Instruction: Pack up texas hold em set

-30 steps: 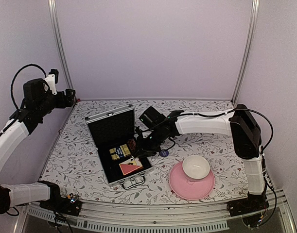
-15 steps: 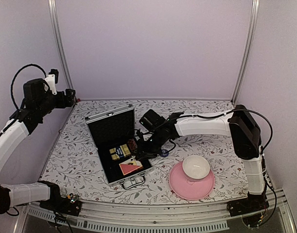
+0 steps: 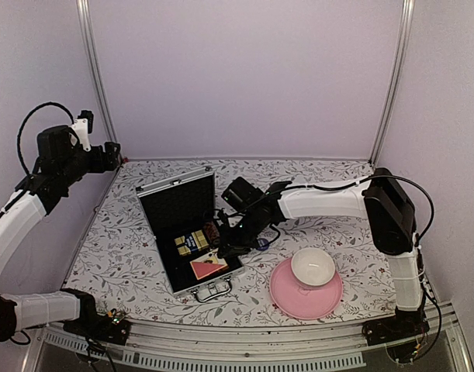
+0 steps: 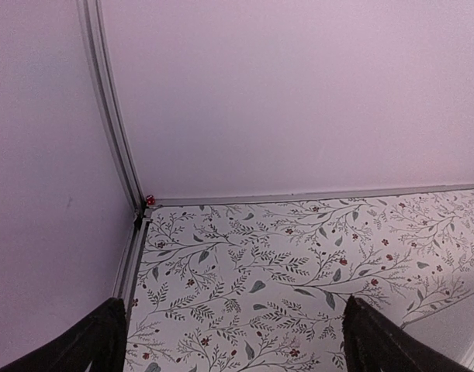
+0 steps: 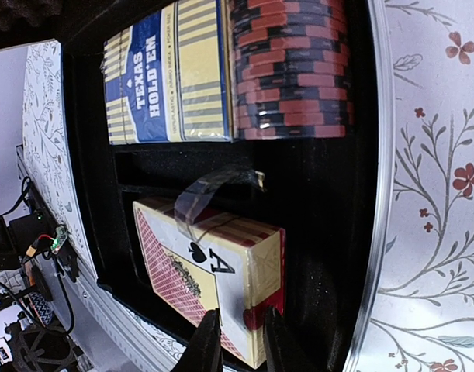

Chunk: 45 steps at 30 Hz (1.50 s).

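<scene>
The silver briefcase (image 3: pixel 168 188) lies open at table centre-left, lid raised. Its black lining (image 5: pixel 322 201) holds a gold-and-blue card box (image 5: pixel 171 74), a dark red chip stack (image 5: pixel 291 70) and a red card box (image 5: pixel 213 279). The red box sits tilted, with a loop of clear tape on top. My right gripper (image 5: pixel 240 341) hovers over that box's near corner, jaws a narrow gap apart; I cannot tell if they touch it. A blue disc (image 3: pixel 261 243) lies on the table right of the case. My left gripper (image 4: pixel 233 341) hangs wide open and empty over the far left corner.
A pink plate (image 3: pixel 287 298) with a white bowl (image 3: pixel 313 266) on it stands at the front right, close to the case. The case's metal handle (image 3: pixel 212 291) points toward the near edge. Walls and frame posts close in the table's back and sides.
My right gripper has slid a little left and down over the case's front compartment, and its jaws have narrowed. The left arm has not moved.
</scene>
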Each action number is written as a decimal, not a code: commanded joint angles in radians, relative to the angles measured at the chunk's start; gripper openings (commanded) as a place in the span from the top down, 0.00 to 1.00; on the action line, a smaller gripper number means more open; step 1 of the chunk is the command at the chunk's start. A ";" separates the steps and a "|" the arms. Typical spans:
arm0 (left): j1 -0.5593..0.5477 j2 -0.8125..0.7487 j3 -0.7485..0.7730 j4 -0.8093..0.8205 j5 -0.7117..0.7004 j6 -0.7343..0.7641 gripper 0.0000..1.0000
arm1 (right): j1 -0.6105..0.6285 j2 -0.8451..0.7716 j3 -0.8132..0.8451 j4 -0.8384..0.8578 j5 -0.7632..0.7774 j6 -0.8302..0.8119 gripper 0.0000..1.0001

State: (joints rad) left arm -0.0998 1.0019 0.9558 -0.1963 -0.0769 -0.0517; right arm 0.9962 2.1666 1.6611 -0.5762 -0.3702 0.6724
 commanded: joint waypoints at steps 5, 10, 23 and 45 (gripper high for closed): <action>0.006 0.005 -0.009 0.006 -0.006 0.015 0.03 | 0.027 0.042 0.002 0.028 -0.028 0.006 0.80; 0.006 0.007 -0.009 0.007 -0.005 0.014 0.03 | 0.037 0.064 0.033 0.026 -0.045 0.001 0.84; 0.006 0.010 -0.011 0.006 -0.005 0.015 0.03 | 0.045 0.077 0.057 0.027 -0.056 -0.011 0.85; 0.007 -0.097 -0.098 0.119 -0.157 0.060 0.03 | -0.101 -0.292 -0.114 0.033 0.302 -0.226 0.40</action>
State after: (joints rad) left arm -0.0998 0.9249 0.8799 -0.1421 -0.1928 -0.0132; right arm 0.9730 1.9587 1.6314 -0.5449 -0.1753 0.5217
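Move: The right hand's fingertips are at the right end of the red-and-cream card deck, which sits tilted in the case's near compartment. The deck's middle is some 3 cm left, 2 cm back and 2 cm below the hand. At about the same depth, the Texas Hold'em box is roughly 8 cm left and 4 cm ahead, and the chip stack 3 cm left and 7 cm ahead. From the left hand, the deck is about 26 cm right, 15 cm back and 29 cm down. With its fingers nearly shut, the right hand bears on the card deck's right end and nudges left, back and down about 3 cm, into the near compartment, then holds there briefly. It then opens to a bit over half, comes free and rises about 11 cm, drawing forward and slightly right as the fingers swing some 20 degrees forward. Late on, the left hand eases about 2 cm left and a little back. ##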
